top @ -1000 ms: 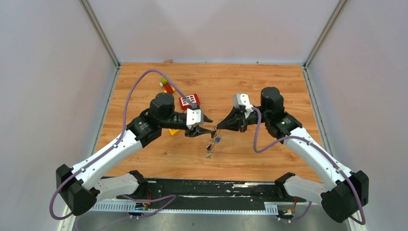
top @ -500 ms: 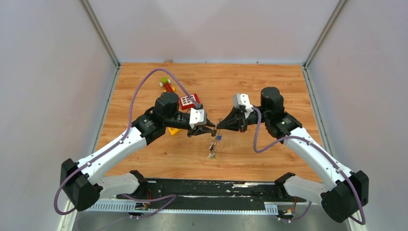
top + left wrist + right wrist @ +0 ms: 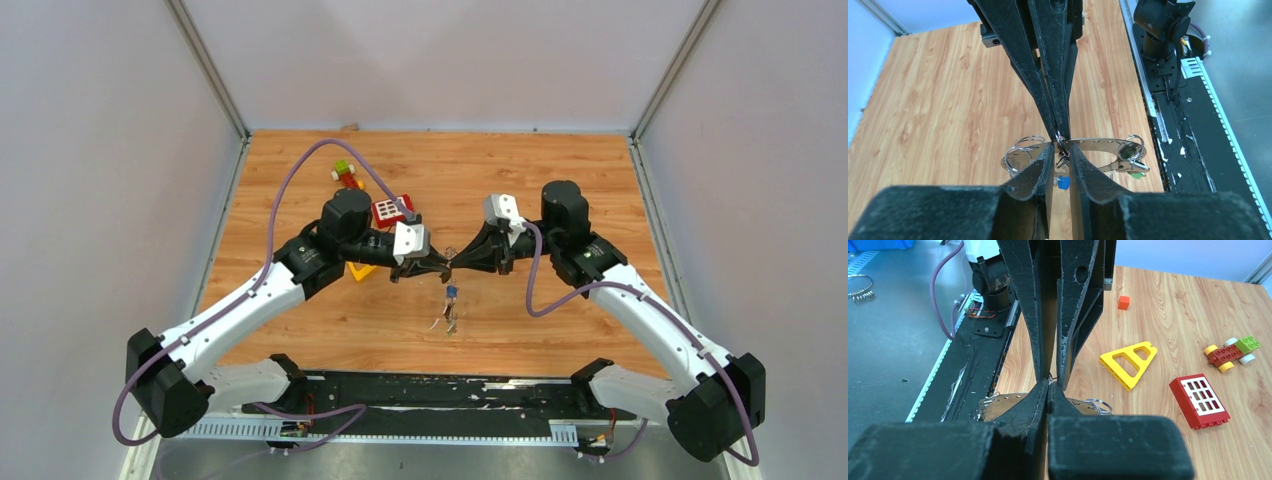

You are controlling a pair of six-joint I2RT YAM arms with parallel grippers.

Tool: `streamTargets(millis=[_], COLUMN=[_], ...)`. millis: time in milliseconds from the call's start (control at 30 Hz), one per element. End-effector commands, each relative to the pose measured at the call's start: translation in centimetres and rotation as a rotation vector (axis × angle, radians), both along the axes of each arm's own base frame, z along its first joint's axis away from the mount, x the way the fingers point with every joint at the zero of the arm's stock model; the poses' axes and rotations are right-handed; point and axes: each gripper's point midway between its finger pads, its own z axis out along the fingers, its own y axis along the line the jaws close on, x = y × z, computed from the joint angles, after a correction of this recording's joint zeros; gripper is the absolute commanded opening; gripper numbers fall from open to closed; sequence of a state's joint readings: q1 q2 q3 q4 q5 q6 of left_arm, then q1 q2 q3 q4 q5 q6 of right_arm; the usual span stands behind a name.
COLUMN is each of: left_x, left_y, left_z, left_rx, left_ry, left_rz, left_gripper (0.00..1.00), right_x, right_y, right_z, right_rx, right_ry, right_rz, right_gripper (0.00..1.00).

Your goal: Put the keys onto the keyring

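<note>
The keyring (image 3: pixel 1096 142), a flat grey metal ring with holes along its rim, hangs level above the table. My right gripper (image 3: pixel 1050 385) is shut on its rim and shows in the top view (image 3: pixel 455 263) tip to tip with my left gripper (image 3: pixel 443 265). My left gripper (image 3: pixel 1062 148) has its fingers (image 3: pixel 1040 165) drawn in narrowly on a small split ring (image 3: pixel 1062 155) at the keyring's edge. A blue-headed key (image 3: pixel 1063 182) dangles below it. A green-headed key (image 3: pixel 1137 176) hangs on another split ring at the right. More keys (image 3: pixel 447 320) dangle lower.
A yellow triangular block (image 3: pixel 1128 360), a red window brick (image 3: pixel 1200 401), a small toy car (image 3: pixel 1230 351) and an orange cube (image 3: pixel 1123 302) lie on the wood behind the left arm. The black base rail (image 3: pixel 430 390) runs along the near edge.
My left gripper has moved right to meet the right gripper's tips and its jaws have narrowed. The dangling keys have swung slightly to the right. The right arm has stayed put.
</note>
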State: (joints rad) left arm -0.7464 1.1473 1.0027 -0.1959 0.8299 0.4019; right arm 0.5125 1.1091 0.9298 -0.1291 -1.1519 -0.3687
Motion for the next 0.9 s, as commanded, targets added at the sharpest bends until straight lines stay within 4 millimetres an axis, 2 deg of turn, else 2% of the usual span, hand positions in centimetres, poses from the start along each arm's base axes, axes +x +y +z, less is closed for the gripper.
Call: streamTargets(millis=[0,267,633,867], left_x=[0.0,0.1,0.0,0.2], left_y=[-0.4,-0.8,-1.1,-0.8], left_z=[2.8,2.2,1.6,1.8], left_rx=[-0.062,-0.055,-0.049,-0.044], left_ry=[-0.034,-0.009,0.023,0.019], left_rz=[-0.017,-0.028,-0.046,-0.013], left_gripper=[0.22,0.18,0.0,0.0], right_x=[0.1,0.0,0.1,0.5], right_y=[0.0,0.0,0.1,0.0], right_z=[1.2,1.2,1.2,1.1], right_rx=[0.032,0.033,0.031,0.024], right_ry=[-0.055,-0.055,-0.054,-0.057], right_rz=[0.018,0.019,0.017,-0.006], right_gripper=[0.0,0.0,0.0,0.0])
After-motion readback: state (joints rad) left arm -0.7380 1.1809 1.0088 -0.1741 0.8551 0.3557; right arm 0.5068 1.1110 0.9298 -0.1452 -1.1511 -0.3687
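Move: The small wire ring of the keyring sits between the half-open left fingertips, about 1 cm to the right of the left hand point and level with it. The blue-headed key hangs some 5 cm below and 2 cm back. On the table about 26 cm below, the yellow triangle lies some 10 cm ahead and 16 cm left, the red window block 20 cm ahead and 10 cm left. From the right hand, the ring is about 1 cm left, at its fingertips. The left fingers close fully on the small ring, easing about 0.5 cm right, while the right keeps its pinch. ##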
